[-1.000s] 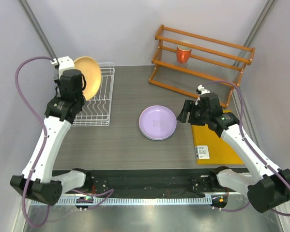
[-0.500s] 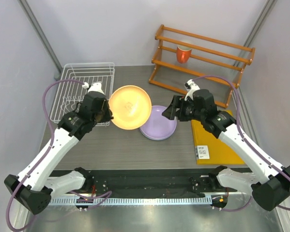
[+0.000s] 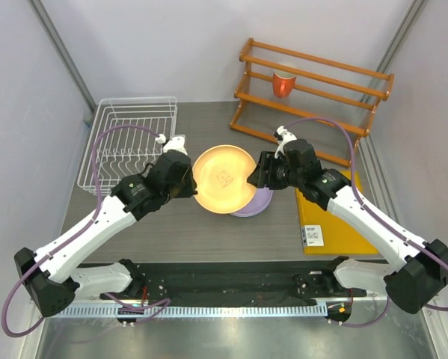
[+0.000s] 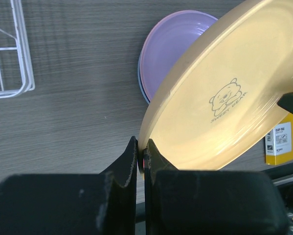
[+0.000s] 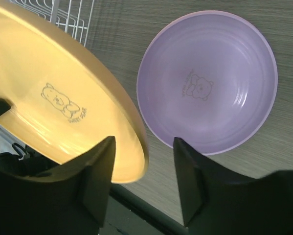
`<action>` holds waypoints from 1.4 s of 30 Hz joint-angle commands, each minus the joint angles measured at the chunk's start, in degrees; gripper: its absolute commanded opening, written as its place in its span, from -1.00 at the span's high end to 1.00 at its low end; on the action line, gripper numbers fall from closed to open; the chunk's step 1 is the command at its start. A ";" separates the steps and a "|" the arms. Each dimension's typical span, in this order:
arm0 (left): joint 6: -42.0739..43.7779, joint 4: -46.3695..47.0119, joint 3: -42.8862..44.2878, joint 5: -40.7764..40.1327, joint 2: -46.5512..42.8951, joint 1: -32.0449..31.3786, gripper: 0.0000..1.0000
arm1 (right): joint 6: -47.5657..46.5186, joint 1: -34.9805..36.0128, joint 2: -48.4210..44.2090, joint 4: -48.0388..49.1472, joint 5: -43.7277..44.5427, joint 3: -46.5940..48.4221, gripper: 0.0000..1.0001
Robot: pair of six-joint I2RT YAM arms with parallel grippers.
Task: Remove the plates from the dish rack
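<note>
The orange-yellow plate point(image 3: 224, 178) hangs tilted above the table's middle. My left gripper point(image 3: 188, 187) is shut on its left rim, and the left wrist view shows the thin rim pinched between the jaws point(image 4: 140, 147). My right gripper point(image 3: 257, 173) is open and straddles the plate's right rim point(image 5: 144, 142) without clamping it. The lilac plate point(image 5: 210, 83) lies flat on the table below, mostly covered in the top view point(image 3: 258, 206). A blue rim point(image 4: 141, 88) peeks out beneath it. The white wire dish rack point(image 3: 134, 101) stands at the back left with no plates showing in it.
An orange wooden shelf point(image 3: 313, 82) holding an orange-red cup point(image 3: 283, 84) stands at the back right. A yellow flat board point(image 3: 332, 224) lies under my right arm. The rack's corner point(image 4: 24, 58) is close to my left hand.
My left arm carried the orange-yellow plate out of the rack and rightward over the lilac plate. My right gripper moved left to the plate's right rim, and its jaws narrowed a little.
</note>
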 commanded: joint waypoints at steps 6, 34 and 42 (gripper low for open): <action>-2.04 5.85 0.72 -2.13 -1.53 -2.53 1.00 | 0.11 0.43 2.03 2.23 0.96 -0.14 0.62; 1.65 2.24 -15.28 -24.10 -24.73 -2.53 -0.99 | -2.88 -12.67 14.95 -1.99 -1.14 1.70 0.98; 3.23 3.83 -17.21 -24.02 -27.73 -2.53 -0.99 | -1.39 -12.67 17.15 0.38 -4.93 0.47 0.78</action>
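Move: The right hand's open fingers straddle the cream plate's right rim, with the plate's middle about 8 cm to this hand's left and level with it. The stack topped by the purple plate lies some 5 cm ahead, 2 cm left and 14 cm below; the yellow file is about 26 cm right, 2 cm back. From the left hand, gripping the opposite rim, the stack is about 14 cm right, 6 cm ahead; the dish rack is 20 cm left, 20 cm ahead. Almost in place, the right fingers close and pinch the cream plate's right rim; only then does the left hand open wide, let go and draw off about 10 cm to the left, a little back, rising briefly on the way. The right hand then carries the plate right and forward and mostly down, about 10 cm, towards the purple plate, tipping its fingers farther down and turning clockwise. ##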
